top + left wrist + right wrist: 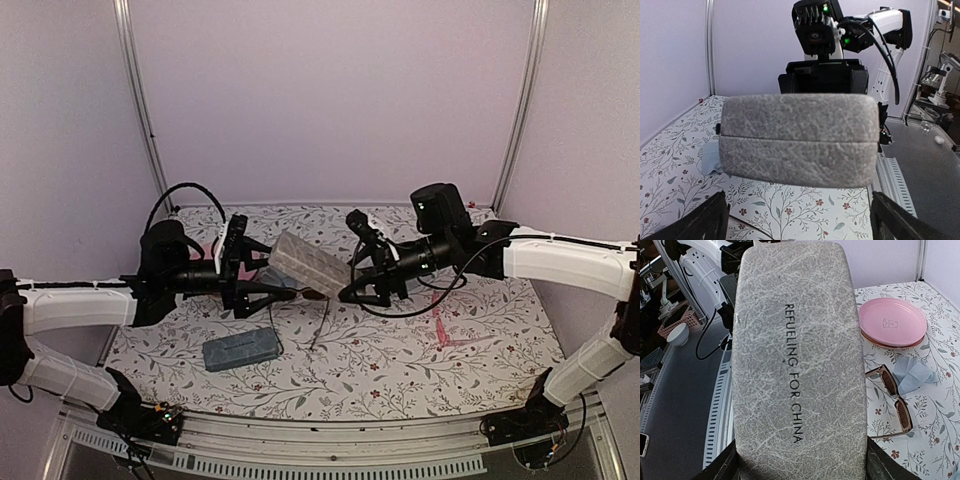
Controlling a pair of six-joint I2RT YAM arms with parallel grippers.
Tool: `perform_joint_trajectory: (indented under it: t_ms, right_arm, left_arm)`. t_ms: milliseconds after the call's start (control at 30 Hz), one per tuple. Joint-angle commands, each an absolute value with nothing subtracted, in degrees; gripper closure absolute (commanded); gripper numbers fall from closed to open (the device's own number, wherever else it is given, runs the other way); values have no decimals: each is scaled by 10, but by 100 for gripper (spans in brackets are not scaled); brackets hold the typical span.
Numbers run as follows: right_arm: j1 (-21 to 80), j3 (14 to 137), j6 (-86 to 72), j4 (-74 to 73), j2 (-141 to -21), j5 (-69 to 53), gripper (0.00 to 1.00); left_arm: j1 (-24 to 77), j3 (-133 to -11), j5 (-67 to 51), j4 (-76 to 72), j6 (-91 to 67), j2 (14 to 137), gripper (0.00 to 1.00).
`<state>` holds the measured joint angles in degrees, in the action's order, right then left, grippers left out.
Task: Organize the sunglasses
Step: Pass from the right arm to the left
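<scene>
A grey case (pixel 305 262) printed with black letters hangs above the table, and my right gripper (pixel 350 276) is shut on one end of it. In the right wrist view the grey case (pixel 797 365) fills the frame between the fingers (pixel 880 462). One pair of sunglasses (pixel 894 401), pinkish frame with brown lenses, lies unfolded on the cloth-covered table (pixel 400 360) beside the case, and shows as the sunglasses (pixel 318 297) under it from above. My left gripper (pixel 275 279) faces the case's other end, open and a little short of it. In the left wrist view the case (pixel 797 140) lies beyond the empty fingers (pixel 702 220).
A blue-grey case (pixel 240 349) lies shut on the table near the front left. A pink plate (pixel 892 322) and a pale blue cloth (pixel 912 376) sit beyond the sunglasses. A second pair of sunglasses, pink, lies unfolded on the table on the right.
</scene>
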<state>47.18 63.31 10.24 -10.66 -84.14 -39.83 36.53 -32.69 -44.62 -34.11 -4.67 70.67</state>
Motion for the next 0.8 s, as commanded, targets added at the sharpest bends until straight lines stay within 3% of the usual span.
perform_joint_trajectory:
  t_ms: [0, 300, 767]
  right_arm:
    - [480, 658, 117, -80, -848, -429, 64]
    - [485, 664, 123, -78, -864, -439, 64]
    - [485, 663, 126, -75, -872, -445, 65]
  left_arm:
    - [373, -349, -493, -397, -84, 724, 1]
    - [378, -369, -520, -423, -115, 749, 1]
    - [381, -379, -528, -423, -122, 764, 23]
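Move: The grey glasses case, held by its near end in the right hand, has its middle about 6 cm right of the left hand, level fore-and-aft and some 2 cm higher. For the right hand, the open left gripper waits roughly 13 cm to the left and 2 cm farther out. From the left hand, the sunglasses lie some 8 cm ahead, 4 cm right and 22 cm below, and the blue case 10 cm left, 2 cm back, as low. Left hand rises and eases right, about 2 cm each, half-closing round the case end the right hand offers. ##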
